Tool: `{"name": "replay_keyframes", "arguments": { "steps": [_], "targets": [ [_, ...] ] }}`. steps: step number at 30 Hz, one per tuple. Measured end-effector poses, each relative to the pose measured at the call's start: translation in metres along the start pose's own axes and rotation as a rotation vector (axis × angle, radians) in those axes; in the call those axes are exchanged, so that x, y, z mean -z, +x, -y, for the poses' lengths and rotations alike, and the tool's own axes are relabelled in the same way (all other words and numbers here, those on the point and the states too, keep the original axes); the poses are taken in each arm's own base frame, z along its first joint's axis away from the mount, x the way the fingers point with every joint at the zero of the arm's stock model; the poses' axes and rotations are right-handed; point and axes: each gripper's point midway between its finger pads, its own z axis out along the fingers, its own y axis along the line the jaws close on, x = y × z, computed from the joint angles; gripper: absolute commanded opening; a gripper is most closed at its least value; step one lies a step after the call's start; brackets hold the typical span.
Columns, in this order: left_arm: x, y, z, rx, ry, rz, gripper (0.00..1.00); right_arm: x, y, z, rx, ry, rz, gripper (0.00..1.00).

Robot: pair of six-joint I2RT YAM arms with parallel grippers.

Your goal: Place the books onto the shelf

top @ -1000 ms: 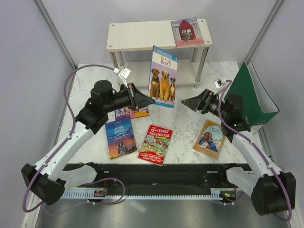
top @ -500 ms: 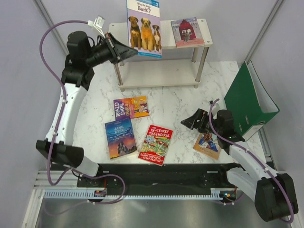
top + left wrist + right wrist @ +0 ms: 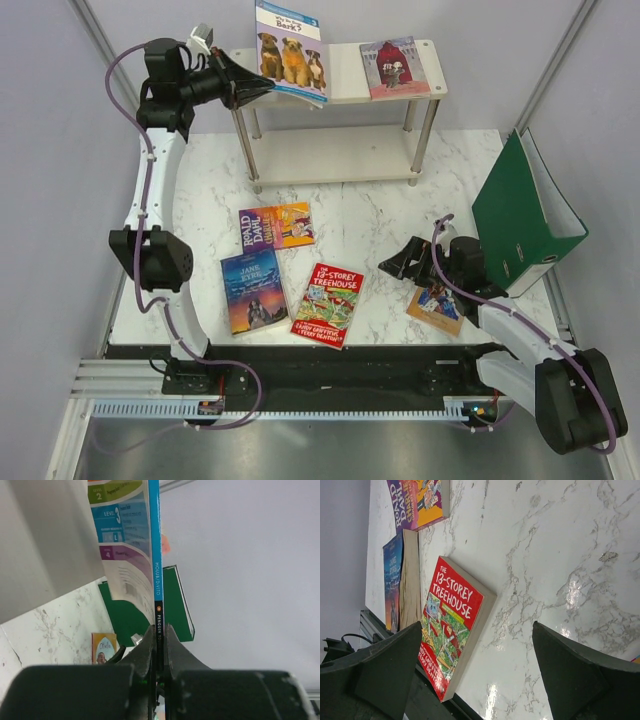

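My left gripper [image 3: 266, 90] is shut on the lower edge of the blue three-dogs book [image 3: 291, 52], which it holds tilted above the left half of the shelf's top board [image 3: 343, 72]. In the left wrist view the book's spine [image 3: 157, 580] stands pinched between the fingers [image 3: 146, 647]. A dark red book [image 3: 394, 67] lies on the top board's right end. The Roald Dahl book [image 3: 276, 225], Jane Eyre [image 3: 253, 290], the red Treehouse book [image 3: 327, 304] and a tan portrait book [image 3: 440, 303] lie on the table. My right gripper [image 3: 398, 268] hangs open and low between the Treehouse book [image 3: 450, 640] and the tan one.
A large green ring binder [image 3: 520, 215] stands open at the table's right edge, close behind my right arm. The shelf's lower board [image 3: 330, 155] carries nothing. The left arm's purple cable [image 3: 130, 60] loops beside the left wall.
My left arm has lifted the three-dogs book from mid-table height up and back over the shelf's top board. The right arm has drawn back and sunk low by the tan book.
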Motion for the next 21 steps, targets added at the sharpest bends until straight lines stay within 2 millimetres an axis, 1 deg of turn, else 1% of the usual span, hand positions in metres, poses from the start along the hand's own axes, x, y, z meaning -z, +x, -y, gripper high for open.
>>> {"name": "replay_keyframes", "arguments": {
  "steps": [3,4,7,10,16,21],
  "targets": [
    [0.0,-0.006,-0.018,0.068,-0.015,-0.01,0.06,-0.001,0.0,0.001,0.0,0.002,-0.002,0.98],
    [0.0,-0.007,-0.022,0.081,-0.019,-0.012,0.13,-0.002,0.0,0.001,0.0,0.002,-0.002,0.98],
    [0.001,-0.01,-0.029,0.104,-0.026,-0.01,0.22,-0.002,0.0,0.002,0.001,0.001,-0.001,0.98],
    [0.006,-0.016,-0.031,0.113,-0.024,-0.006,0.27,-0.003,-0.001,0.001,0.002,0.0,0.0,0.98],
    [0.013,-0.03,-0.037,0.114,-0.028,0.024,0.29,-0.003,-0.001,0.001,0.002,0.0,0.0,0.98],
    [0.012,-0.037,-0.047,0.125,-0.033,0.032,0.29,-0.003,-0.001,0.001,0.002,-0.001,0.0,0.98]
  ]
}}
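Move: My left hand still pinches the near end of the spine of the Bark book, which hangs tilted over the left half of the shelf's top board. The middle of the spot for it is about 8 cm ahead, 2 cm right and 4 cm below. The red-door book lies level with that spot, some 27 cm to the right of it. The board's front-left screw is roughly 7 cm left and 1 cm back of my left hand. From my idle right hand the spot is about 30 cm ahead, 26 cm left and 31 cm up. I lower my left hand about 2 cm while easing forward, tipping it down a few degrees to lay the book on the top board. Then I part the fingers to roughly a quarter open and let go of the spine, drifting some 3 cm left and 2 cm forward, the fingertips staying close by the spine's near end. ##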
